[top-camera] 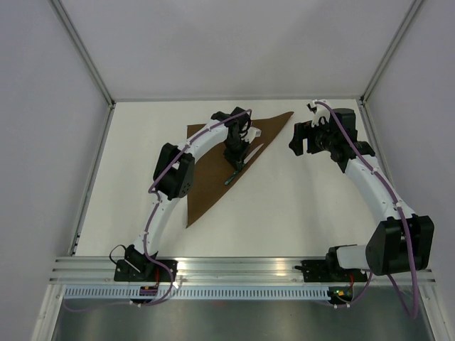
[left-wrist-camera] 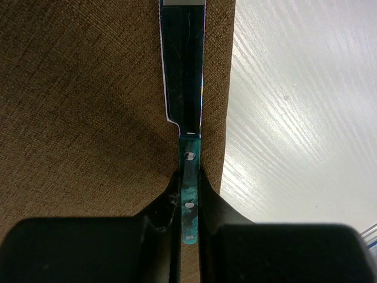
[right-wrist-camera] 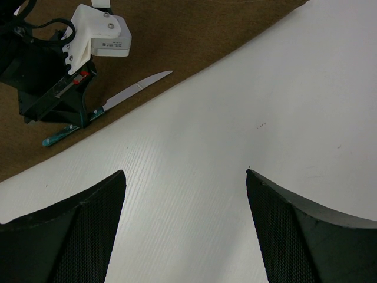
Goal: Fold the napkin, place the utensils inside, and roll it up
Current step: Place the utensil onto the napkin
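Observation:
The dark brown napkin (top-camera: pixel 210 167) lies folded into a triangle on the white table, its long edge running from far right to near left. The knife (top-camera: pixel 250 154), with a silvery blade and greenish handle, lies on the napkin just inside that edge. My left gripper (top-camera: pixel 235 168) is shut on the knife's handle (left-wrist-camera: pixel 189 188), low over the cloth (left-wrist-camera: pixel 76 106). My right gripper (top-camera: pixel 296 144) is open and empty over bare table to the right of the napkin. The right wrist view shows the knife (right-wrist-camera: pixel 135 89), the napkin (right-wrist-camera: pixel 194 29) and the left gripper (right-wrist-camera: pixel 65 109).
The white table (top-camera: pixel 298 206) is walled by grey panels on three sides. An aluminium rail (top-camera: pixel 234 266) with both arm bases runs along the near edge. The left arm's links lie over the napkin's left part.

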`<state>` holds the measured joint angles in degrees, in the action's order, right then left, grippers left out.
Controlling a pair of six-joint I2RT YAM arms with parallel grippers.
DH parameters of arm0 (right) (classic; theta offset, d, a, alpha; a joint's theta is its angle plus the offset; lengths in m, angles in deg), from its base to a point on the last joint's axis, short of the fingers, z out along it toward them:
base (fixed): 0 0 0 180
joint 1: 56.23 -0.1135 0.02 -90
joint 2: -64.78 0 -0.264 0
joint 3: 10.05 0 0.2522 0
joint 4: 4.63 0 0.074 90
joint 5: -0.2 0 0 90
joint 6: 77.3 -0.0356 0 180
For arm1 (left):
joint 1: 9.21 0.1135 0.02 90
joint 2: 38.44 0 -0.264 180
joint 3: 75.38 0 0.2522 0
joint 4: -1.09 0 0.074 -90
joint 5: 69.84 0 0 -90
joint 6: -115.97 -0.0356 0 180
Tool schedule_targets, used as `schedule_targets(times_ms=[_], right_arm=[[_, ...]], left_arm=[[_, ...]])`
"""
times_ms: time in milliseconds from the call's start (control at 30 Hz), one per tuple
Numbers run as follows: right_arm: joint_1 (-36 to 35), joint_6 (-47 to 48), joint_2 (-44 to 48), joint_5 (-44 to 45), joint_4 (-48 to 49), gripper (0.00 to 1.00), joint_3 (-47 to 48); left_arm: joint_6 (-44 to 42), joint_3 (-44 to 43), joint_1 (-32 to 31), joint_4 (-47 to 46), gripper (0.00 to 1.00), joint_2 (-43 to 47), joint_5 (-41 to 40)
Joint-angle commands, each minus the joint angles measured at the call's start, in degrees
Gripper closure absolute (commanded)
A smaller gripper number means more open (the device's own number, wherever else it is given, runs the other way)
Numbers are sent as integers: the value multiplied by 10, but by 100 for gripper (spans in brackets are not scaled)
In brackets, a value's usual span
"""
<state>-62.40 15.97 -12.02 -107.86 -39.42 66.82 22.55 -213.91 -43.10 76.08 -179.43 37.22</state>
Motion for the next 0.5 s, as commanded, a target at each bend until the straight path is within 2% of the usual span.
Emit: schedule_targets(times_ms=[0,300,433,467], right_arm=[[-2,5,-2,0,5,12,3],[-2,7,-5,-3,3,12,3],[-1,7,-5,-4,3,12,3],[-1,7,-5,-4,3,12,3]], left_arm=[[22,-20,-5,6,88,0,10],[25,-20,-5,-2,78,14,13],[25,-19,-5,-5,66,22,13],[25,-20,-5,-6,60,25,12]])
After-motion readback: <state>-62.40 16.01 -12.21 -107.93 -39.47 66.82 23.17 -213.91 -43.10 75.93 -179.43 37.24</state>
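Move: The left fingers are still pinching the knife by its handle just over the brown napkin. The knife's middle is about 3 cm ahead and 3 cm to the right of this hand, practically at fingertip height. The middle of the napkin lies some 6 cm ahead and 5 cm to the left, 1 cm below. From the idle right hand the knife's middle is roughly 4 cm ahead, 16 cm to the left and 17 cm below. The left fingers let go of the knife handle, spreading from nearly shut to about a third open, so that one pad stands clear on each side of it. The hand itself stays in place low over the napkin, pointing steeply down, without lifting or turning. ##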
